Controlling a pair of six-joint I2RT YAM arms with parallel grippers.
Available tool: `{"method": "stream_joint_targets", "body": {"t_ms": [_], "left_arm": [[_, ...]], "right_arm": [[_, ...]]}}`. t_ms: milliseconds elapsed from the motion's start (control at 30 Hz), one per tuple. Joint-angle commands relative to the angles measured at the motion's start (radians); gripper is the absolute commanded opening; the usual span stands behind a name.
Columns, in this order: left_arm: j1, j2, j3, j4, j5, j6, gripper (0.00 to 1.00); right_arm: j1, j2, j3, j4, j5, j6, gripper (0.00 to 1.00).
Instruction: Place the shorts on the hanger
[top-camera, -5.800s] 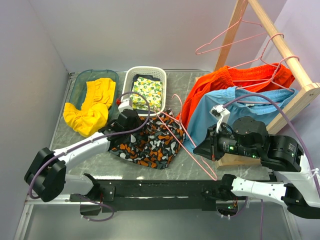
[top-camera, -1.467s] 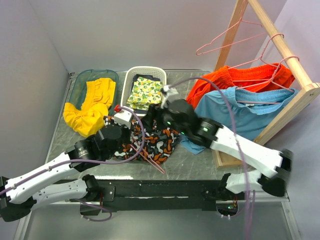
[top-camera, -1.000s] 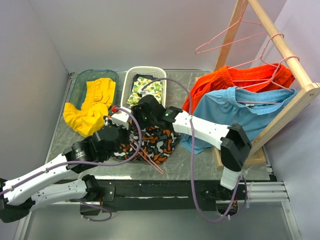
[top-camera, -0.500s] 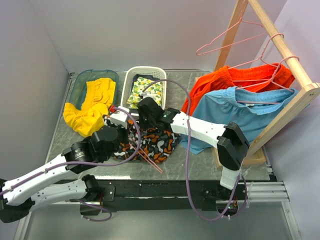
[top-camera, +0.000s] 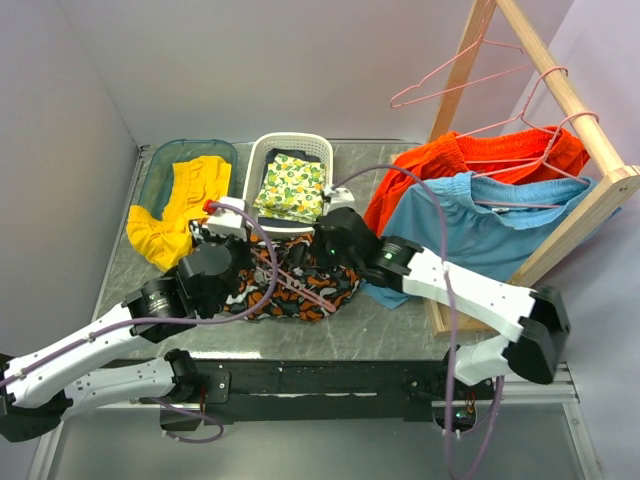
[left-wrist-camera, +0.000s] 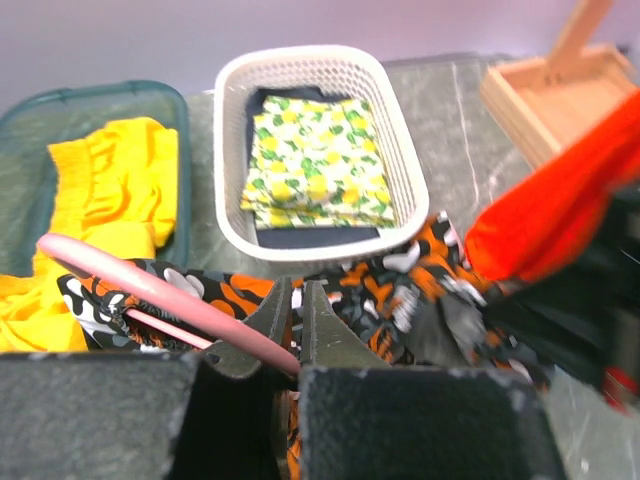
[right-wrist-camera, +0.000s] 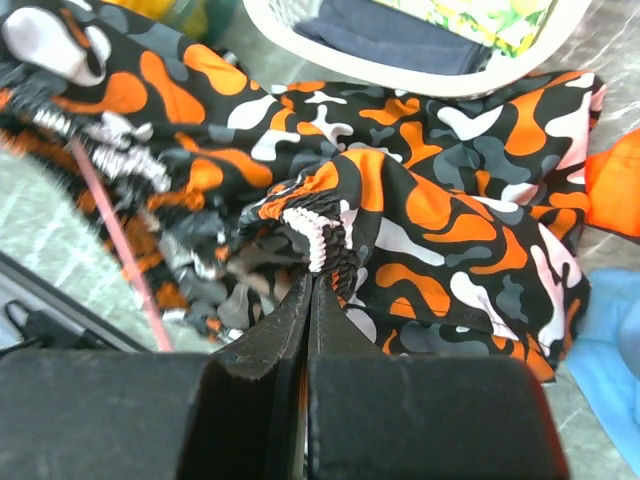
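The shorts (top-camera: 285, 292), black with orange, white and grey blotches, lie bunched on the table in front of the white basket. My right gripper (right-wrist-camera: 312, 275) is shut on the shorts (right-wrist-camera: 420, 200), pinching a raised fold of the elastic waistband. The hanger (left-wrist-camera: 150, 290), a thin pink wire, runs across the left wrist view, and my left gripper (left-wrist-camera: 296, 292) is shut on it. Another stretch of the hanger (right-wrist-camera: 115, 235) passes through the bunched fabric. From above, the left gripper (top-camera: 248, 260) and right gripper (top-camera: 318, 264) sit over opposite sides of the shorts, with the hanger (top-camera: 313, 292) between them.
A white basket (top-camera: 254, 160) holds a folded lemon-print cloth, and a green bin (top-camera: 152, 170) holds yellow fabric. On the right, a wooden rack (top-camera: 585, 115) carries plain orange shorts (top-camera: 480, 158), light-blue shorts (top-camera: 480, 228) and spare pink hangers (top-camera: 450, 85).
The right gripper's jaws have closed on the shorts' waistband, and its arm has drawn back to the right. The shorts have bunched up. The left gripper has closed on the hanger.
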Motion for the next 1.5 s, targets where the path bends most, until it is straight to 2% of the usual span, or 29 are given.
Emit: {"method": "stream_joint_targets", "body": {"t_ms": [0,233,467,733,833,967,1200,1467], "left_arm": [[-0.003,0.013,0.071,0.100,-0.136,0.044,0.01],[-0.003,0.061,0.139,0.072,-0.199,0.006,0.01],[-0.003,0.087,0.142,0.088,-0.307,0.003,0.01],[-0.002,0.167,0.219,0.007,-0.393,-0.077,0.01],[0.011,0.168,0.228,0.005,-0.393,-0.078,0.01],[0.051,0.184,0.260,-0.078,-0.370,-0.151,0.01],[0.106,0.181,0.245,-0.060,-0.340,-0.134,0.01],[0.115,0.150,0.181,0.000,-0.351,-0.097,0.01]], "right_arm": [[0.024,-0.116,-0.071,0.000,0.076,0.029,0.00],[0.029,-0.279,-0.160,-0.012,0.116,0.071,0.00],[0.035,-0.344,-0.182,-0.044,0.138,0.077,0.00],[0.041,-0.373,-0.188,-0.058,0.150,0.078,0.00],[0.043,-0.376,-0.200,-0.061,0.155,0.080,0.00],[0.044,-0.379,-0.211,-0.063,0.165,0.084,0.00],[0.044,-0.385,-0.206,-0.072,0.173,0.088,0.00],[0.044,-0.381,-0.156,-0.118,0.213,0.081,0.00]]}}
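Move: My left hand still holds the hanger. The waistband it is meant to fill, pinched in my right fingers, is about 10 cm to its right, 2 cm ahead and 10 below. From my right hand, the hanger's free right corner sits roughly 10 cm back and 5 to the right, near hand height. The white basket is about 16 cm ahead and 3 left of my right hand, 10 lower; the hanging blue shorts are some 28 cm to its right, level ahead. I keep the waistband pinched and draw it about 7 cm to the right, 4 cm back and a little up, pulling it out along the hanger towards its free corner. Meanwhile my left hand keeps its hold and swings the hanger some 25 degrees counter-clockwise, first rising about 4 cm, then easing forward and left about as far. ##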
